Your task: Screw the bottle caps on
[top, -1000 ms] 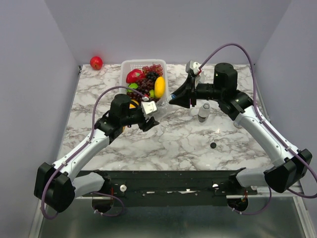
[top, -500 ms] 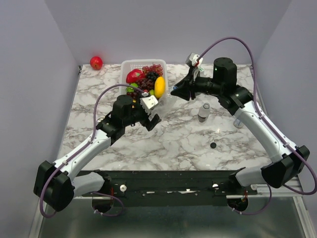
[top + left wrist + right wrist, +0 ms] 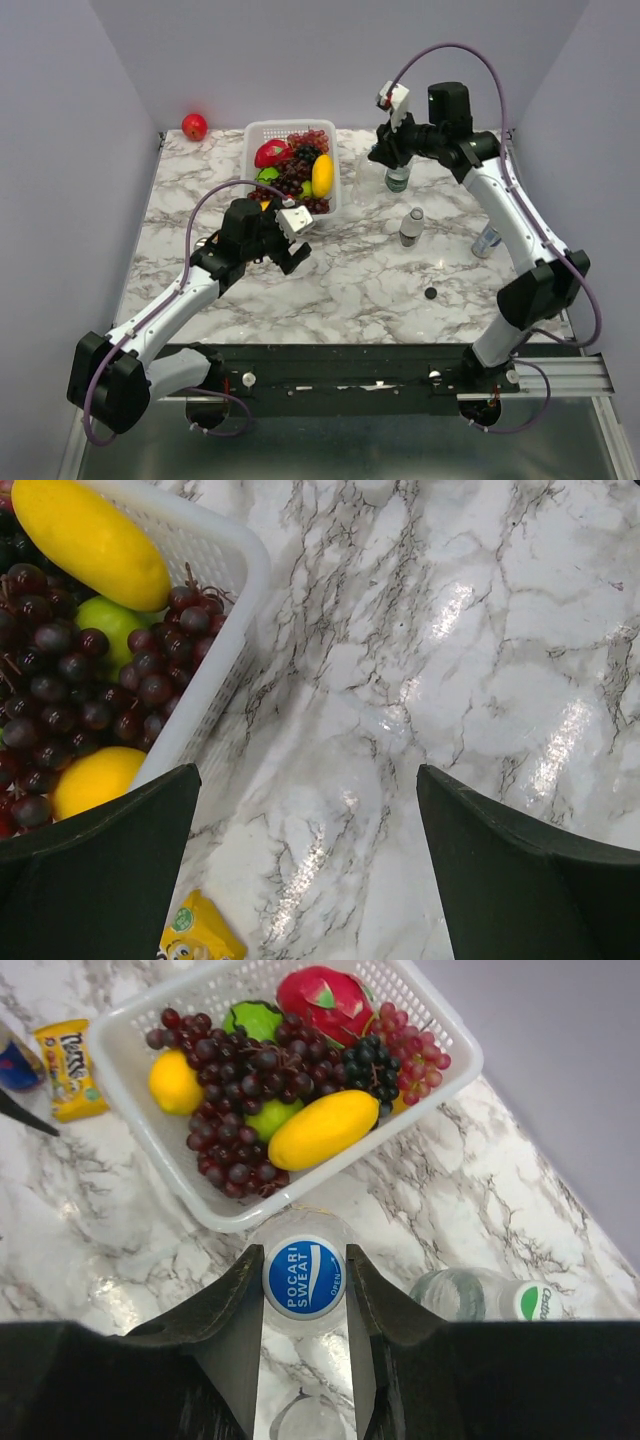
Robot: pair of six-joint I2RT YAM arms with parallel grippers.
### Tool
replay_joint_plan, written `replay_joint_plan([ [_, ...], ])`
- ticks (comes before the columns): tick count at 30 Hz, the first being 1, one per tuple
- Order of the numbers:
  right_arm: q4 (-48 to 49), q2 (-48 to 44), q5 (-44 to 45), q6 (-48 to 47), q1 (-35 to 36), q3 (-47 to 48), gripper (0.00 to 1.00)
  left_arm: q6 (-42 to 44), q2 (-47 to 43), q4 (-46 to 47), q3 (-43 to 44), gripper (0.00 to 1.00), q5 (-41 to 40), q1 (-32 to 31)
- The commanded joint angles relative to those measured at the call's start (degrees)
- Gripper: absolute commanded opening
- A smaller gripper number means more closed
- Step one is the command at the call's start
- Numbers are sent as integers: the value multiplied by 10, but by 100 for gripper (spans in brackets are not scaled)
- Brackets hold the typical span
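Observation:
The blue bottle cap (image 3: 304,1278), printed "Pocari Sweat", sits on top of a clear bottle, and my right gripper (image 3: 304,1290) is shut on it from both sides. In the top view that gripper (image 3: 385,157) hangs at the back, just right of the basket. Close beside it stands a second clear bottle (image 3: 465,1295) wearing the white-green cap (image 3: 535,1301); the top view shows this bottle (image 3: 398,181) too. The black cap (image 3: 430,293) lies loose on the marble. My left gripper (image 3: 291,243) (image 3: 310,880) is open over bare marble, holding nothing.
A white basket (image 3: 256,133) (image 3: 205,1218) of fruit stands at the back centre. A small clear bottle (image 3: 411,227) stands mid-table, and a drink can (image 3: 487,240) is at the right. A yellow candy packet (image 3: 200,937) lies by the basket. A red apple (image 3: 194,126) sits back left.
My left gripper has opened, let go of the bottle and drawn back to the left. The right arm has carried the blue-capped bottle back to the basket's right side.

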Motion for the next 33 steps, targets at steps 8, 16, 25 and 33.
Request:
replay_joint_plan([
  [8,-50,157,19,-24,-9,114,0,6,3,-18,7,99,24,9],
  [16,-47,196,17,-20,-13,120,1,6,13,-14,6,99,24,15],
  [25,-41,212,2,-12,-20,113,13,6,27,-13,15,99,28,20],
  [33,-32,206,-1,-8,-20,102,32,6,39,-8,20,99,35,20],
])
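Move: The right hand holds the blue-capped bottle. It takes it to bare table about 7 cm ahead, 1 cm left and 31 cm below. From the hand, the green-capped bottle stands some 13 cm ahead and 7 cm right, the uncapped bottle about 3 cm back and 11 cm right, and the fruit basket's middle roughly 14 cm ahead and 22 cm left. From the left hand, the bare spot is about 23 cm ahead, 22 cm right and 16 cm below. Down and forward goes the right hand, sinking about 10 cm while reaching some 7 cm out, quick at first, then easing to a stop, lowering the bottle towards the bare table between basket and green-capped bottle. The wrist tips its fingers some 15 degrees farther down; they keep their grip at the cap. The empty left hand, wide open, sinks about 2 cm. ##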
